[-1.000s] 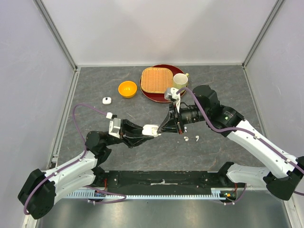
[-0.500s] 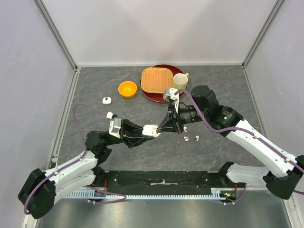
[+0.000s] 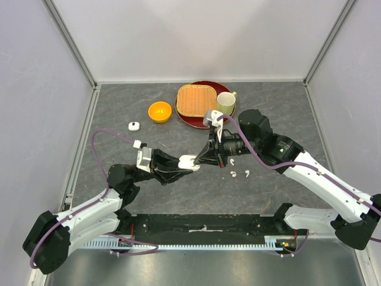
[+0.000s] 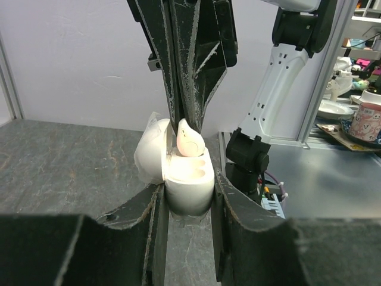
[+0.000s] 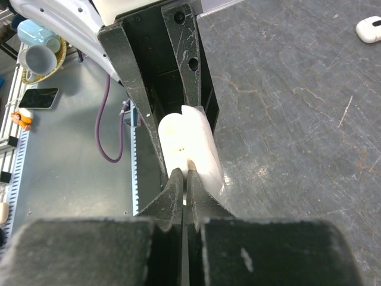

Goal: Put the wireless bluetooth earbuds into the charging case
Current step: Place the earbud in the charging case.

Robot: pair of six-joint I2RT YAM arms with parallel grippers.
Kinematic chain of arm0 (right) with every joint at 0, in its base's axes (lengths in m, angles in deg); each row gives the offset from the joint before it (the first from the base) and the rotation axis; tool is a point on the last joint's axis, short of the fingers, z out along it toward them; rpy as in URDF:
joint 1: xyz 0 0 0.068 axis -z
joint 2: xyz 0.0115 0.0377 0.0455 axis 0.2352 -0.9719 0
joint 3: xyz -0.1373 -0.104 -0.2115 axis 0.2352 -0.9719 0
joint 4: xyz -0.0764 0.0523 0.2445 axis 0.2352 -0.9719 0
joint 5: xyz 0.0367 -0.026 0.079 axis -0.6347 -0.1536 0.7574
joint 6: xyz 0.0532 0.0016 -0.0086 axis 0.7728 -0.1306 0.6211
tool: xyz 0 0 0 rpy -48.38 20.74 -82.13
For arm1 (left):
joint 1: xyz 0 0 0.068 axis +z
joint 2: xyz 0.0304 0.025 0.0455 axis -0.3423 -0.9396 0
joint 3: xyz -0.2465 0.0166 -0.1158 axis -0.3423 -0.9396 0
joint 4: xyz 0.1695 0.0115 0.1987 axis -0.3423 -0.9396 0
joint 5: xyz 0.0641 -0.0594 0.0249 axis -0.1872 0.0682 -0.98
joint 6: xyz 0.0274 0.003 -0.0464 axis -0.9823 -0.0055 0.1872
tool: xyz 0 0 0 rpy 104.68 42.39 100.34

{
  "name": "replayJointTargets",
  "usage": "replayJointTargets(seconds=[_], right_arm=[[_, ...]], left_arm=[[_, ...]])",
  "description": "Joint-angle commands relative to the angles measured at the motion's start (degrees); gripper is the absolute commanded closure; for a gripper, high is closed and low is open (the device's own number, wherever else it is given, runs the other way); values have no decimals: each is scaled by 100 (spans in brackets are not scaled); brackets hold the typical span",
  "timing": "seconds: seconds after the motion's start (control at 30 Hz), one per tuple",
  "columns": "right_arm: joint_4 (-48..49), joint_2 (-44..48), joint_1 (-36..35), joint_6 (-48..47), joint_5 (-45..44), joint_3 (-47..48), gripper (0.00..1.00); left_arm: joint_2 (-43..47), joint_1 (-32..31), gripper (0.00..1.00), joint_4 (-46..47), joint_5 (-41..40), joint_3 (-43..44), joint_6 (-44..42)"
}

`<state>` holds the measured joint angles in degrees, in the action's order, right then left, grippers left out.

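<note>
My left gripper [image 4: 187,199] is shut on the base of an open white charging case [image 4: 189,179], held well above the table with its lid [image 4: 149,156] swung left. From above, my right gripper [image 4: 186,122] is shut on one white earbud [image 4: 189,140], whose lower end sits at the mouth of the case's rear socket. The front socket shows no earbud. The top view has both grippers meeting at the case [image 3: 188,161] mid-table. Three more earbuds [image 3: 234,174] lie loose on the table to the right of it.
A second, shut white case [image 3: 134,126] lies at the left, also seen in the right wrist view [image 5: 368,28]. Behind stand an orange bowl [image 3: 159,111], a red plate [image 3: 205,121] with a woven mat [image 3: 196,99], and a mug [image 3: 225,102].
My right gripper has hardly moved, still shut on the earbud at the case. The left arm holds the case almost still.
</note>
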<state>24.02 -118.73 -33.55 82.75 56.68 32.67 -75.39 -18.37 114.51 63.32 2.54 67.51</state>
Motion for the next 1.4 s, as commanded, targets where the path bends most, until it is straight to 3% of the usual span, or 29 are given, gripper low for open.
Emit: replayJointTargets(seconds=[0.0, 0.43, 0.87, 1.03, 1.1, 1.37], right_arm=[[440, 184, -31, -5, -424, -157, 100], [440, 255, -39, -155, -381, -281, 100], [475, 114, -48, -67, -372, -237, 90], [467, 113, -48, -67, -345, -236, 80], [475, 122, -48, -67, -345, -237, 72], [502, 166, -48, 12, -345, -201, 66]], left_arm=[[6, -28, 98, 358, -151, 152, 146], [67, -28, 98, 429, -345, 81, 137], [50, -28, 98, 464, -380, 64, 102], [50, -28, 98, 464, -389, 46, 85], [50, -28, 98, 464, -407, 37, 76], [58, -28, 98, 455, -442, -15, 41]])
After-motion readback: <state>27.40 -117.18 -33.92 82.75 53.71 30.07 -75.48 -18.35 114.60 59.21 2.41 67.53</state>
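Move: The right gripper holds an earbud against the open charging case. The case's middle is about 2 cm to its left, level fore and aft and 1 cm below; the raised lid is some 2 cm left and 2 cm farther out, at the same height as the hand. Nearest loose earbud: roughly 15 cm right, 5 cm ahead and 28 cm below. The left gripper grips the case, its middle about 2 cm right, 1 cm ahead and 1 cm above. Ease the right gripper forward just under 1 cm with a turn of some 5 degrees, the earbud still at the case's bay, then hold there and open the shut fingers to about a third, so they spread either side of the earbud, the forward finger staying close beside it. Keep the left gripper's hold on the case and let it creep about 1 cm forward too. ##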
